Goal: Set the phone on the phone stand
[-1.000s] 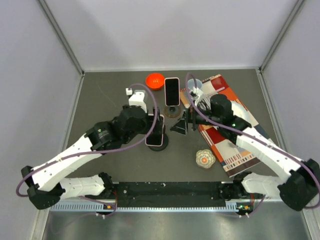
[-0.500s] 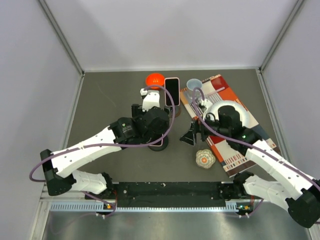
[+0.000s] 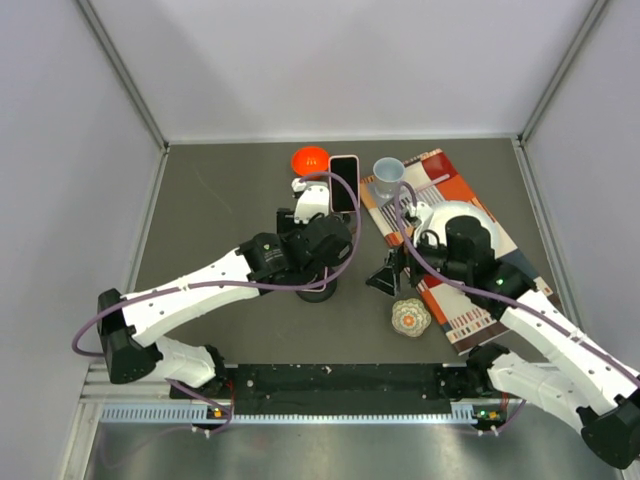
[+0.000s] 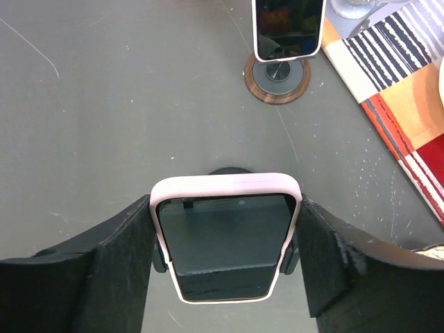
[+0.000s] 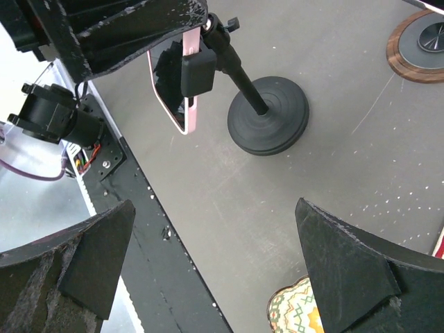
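A phone (image 4: 225, 243) in a pink case sits tilted in the clamp of a black phone stand (image 5: 269, 114) with a round base (image 3: 318, 292). My left gripper (image 4: 225, 215) is over it, and its two fingers press against the case's left and right edges. In the top view the left wrist (image 3: 318, 240) covers nearly all of this phone. The right wrist view shows the phone's pink edge (image 5: 186, 83) under the left gripper's fingers (image 5: 125, 28). My right gripper (image 3: 385, 278) hangs open and holds nothing, to the right of the stand, over bare table (image 5: 215, 208).
A second phone (image 3: 343, 183) stands on a wooden-based holder (image 4: 277, 73) behind. An orange bowl (image 3: 310, 159), a clear cup (image 3: 388, 169) and a patterned mat (image 3: 480, 305) with a white bowl (image 3: 455, 212) lie at the back and right. A small patterned round object (image 3: 410, 317) lies on the near side of the right gripper.
My left arm swung right and forward over the stand, and its jaws narrowed onto the pink phone. The right gripper drew back toward the near right, still open.
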Controlling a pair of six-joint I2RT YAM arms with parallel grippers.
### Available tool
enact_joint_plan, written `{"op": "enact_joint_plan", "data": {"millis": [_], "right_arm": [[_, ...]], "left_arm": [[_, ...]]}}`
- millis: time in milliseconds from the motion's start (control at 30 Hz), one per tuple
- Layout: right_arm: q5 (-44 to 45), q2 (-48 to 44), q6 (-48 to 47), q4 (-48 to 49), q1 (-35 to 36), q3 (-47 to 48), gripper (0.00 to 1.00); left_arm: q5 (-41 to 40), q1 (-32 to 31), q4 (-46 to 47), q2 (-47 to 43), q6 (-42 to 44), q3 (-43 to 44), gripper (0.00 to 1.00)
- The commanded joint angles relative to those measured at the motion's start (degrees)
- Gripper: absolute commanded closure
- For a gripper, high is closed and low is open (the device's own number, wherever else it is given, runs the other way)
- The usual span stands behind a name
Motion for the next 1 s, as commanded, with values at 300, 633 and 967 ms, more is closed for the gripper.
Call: {"op": "enact_joint_plan", "data": {"millis": [300,633,967], "right_arm": [[2.78,-3.88,-2.28,-3.71,-0.56,1.27,0.01],[4.71,-4.58,-2.64,-5.73,-0.56,1.45,0.01],[5.77,-5.81,-2.28,-7.75,-0.56,1.54,0.01]], "left_arm": [[-5.12,6.53,13.62,-1.03,12.63,0.78,1.0],[4.9,18.75,24.62,4.75,20.54,6.49,1.0],[12.11,24.47,27.0,13.38,21.08,14.14,1.0]]}}
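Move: The left hand already grips a phone that sits on the black stand. The other phone, upright on its wooden-based stand, is about 19 cm ahead and 8 cm to the right, at roughly the same height. The orange bowl lies some 32 cm ahead and 2 cm left, the glass mug about 30 cm ahead and 20 cm right, both roughly 9 cm lower. From the right hand the standing phone is about 22 cm ahead and 8 cm left. Still pinching its phone, the left hand carries phone and stand about 15 cm forward towards the standing phone. ##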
